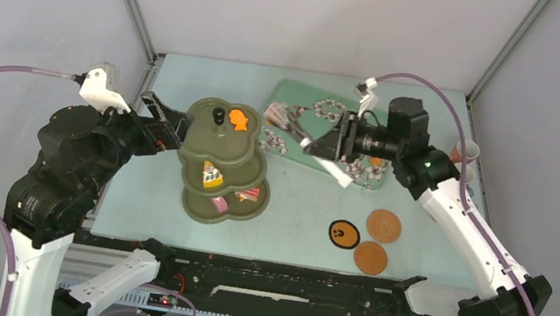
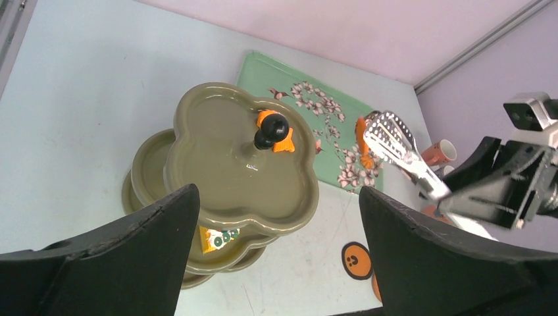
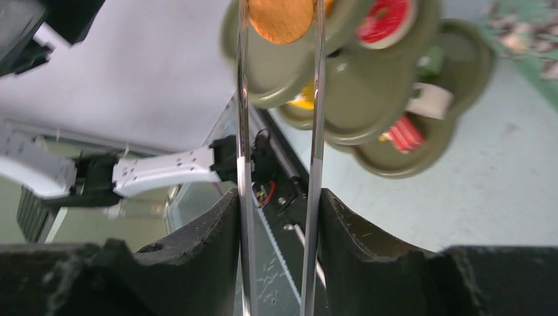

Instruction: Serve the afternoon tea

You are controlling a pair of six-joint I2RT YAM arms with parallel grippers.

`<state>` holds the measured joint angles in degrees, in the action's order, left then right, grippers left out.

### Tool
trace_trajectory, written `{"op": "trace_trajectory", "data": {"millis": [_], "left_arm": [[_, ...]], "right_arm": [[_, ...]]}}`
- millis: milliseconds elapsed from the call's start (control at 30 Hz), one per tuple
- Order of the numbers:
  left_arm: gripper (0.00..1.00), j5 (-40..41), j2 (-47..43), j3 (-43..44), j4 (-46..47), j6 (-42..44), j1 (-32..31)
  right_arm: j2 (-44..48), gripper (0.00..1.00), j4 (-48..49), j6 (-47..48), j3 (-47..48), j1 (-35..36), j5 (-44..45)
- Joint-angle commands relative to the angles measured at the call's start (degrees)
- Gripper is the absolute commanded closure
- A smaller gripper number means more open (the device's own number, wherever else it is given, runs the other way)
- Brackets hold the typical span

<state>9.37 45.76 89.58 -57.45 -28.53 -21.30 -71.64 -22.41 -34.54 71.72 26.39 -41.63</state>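
The olive-green three-tier stand (image 1: 205, 138) (image 2: 217, 155) stands left of centre. An orange pastry (image 1: 238, 119) (image 2: 285, 142) lies by the black knob on its top tier. A yellow pastry (image 1: 211, 174) sits on the middle tier, a pink one (image 1: 219, 204) and a red one (image 1: 248, 195) on the bottom tier. My left gripper (image 1: 168, 123) (image 2: 276, 224) hangs open just left of the stand, holding nothing. My right gripper (image 1: 322, 142) (image 3: 279, 210) is shut on the metal tongs (image 1: 288, 121) (image 3: 245, 99), which pinch an orange pastry (image 3: 281, 16) (image 2: 360, 133) over the tray's left end.
The mint-green floral tray (image 1: 325, 108) lies at the back, right of the stand. A black-rimmed coaster (image 1: 343, 234) and two brown coasters (image 1: 384, 225) (image 1: 371, 258) lie near the front. A cup (image 1: 466, 153) stands by the right wall.
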Motion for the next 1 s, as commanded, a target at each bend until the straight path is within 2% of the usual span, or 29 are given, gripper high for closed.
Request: {"op": "trace_trajectory", "data": {"millis": [0,300,533,800,967], "left_arm": [[0.02,0.34,-0.43,0.35,2.88,-0.78,0.38],[0.02,-1.22,-0.93,0.63,2.57,-1.78,0.38],[0.02,-1.44,-0.44,2.25,1.37,-1.57,0.38],[0.02,-0.93,-1.5,0.91,1.15,-2.2,0.38],[0.02,-1.48,-1.02,1.45,0.63,-2.41,0.38]], "right_arm": [[1.49,1.0,5.73,-1.17,1.34,8.18,4.57],[-3.71,1.0,-3.14,9.54,10.45,19.3,15.71],[-10.79,1.0,-12.97,15.34,20.12,23.85,23.7],[-12.97,0.94,-16.77,19.6,21.42,26.26,28.14],[-13.94,0.84,-17.7,20.78,22.17,26.77,28.44]]}}
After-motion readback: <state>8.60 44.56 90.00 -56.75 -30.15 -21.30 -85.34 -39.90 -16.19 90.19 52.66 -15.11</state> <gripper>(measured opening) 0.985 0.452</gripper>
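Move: To the right hand's left lies the stand's top tier, its middle some 25 cm off, about 4 cm farther forward and 15 cm lower; the hand holds tongs with the orange round between their tips. On that tier the orange fish lies about 7 cm ahead and 22 cm left of the hand, the black knob 8 cm ahead and 27 cm left. The left hand has the tier's middle about 10 cm ahead, 7 cm right, 24 cm below. Carrying the orange round in the tongs, the right hand swings left some 9 cm towards the top tier, drawing back about 5 cm early on, then sinks roughly 4 cm at the end. The wrist turns some 30 degrees, so that the tong tips dip towards the tier's right-hand side; the fingers keep their grip on the tongs. ##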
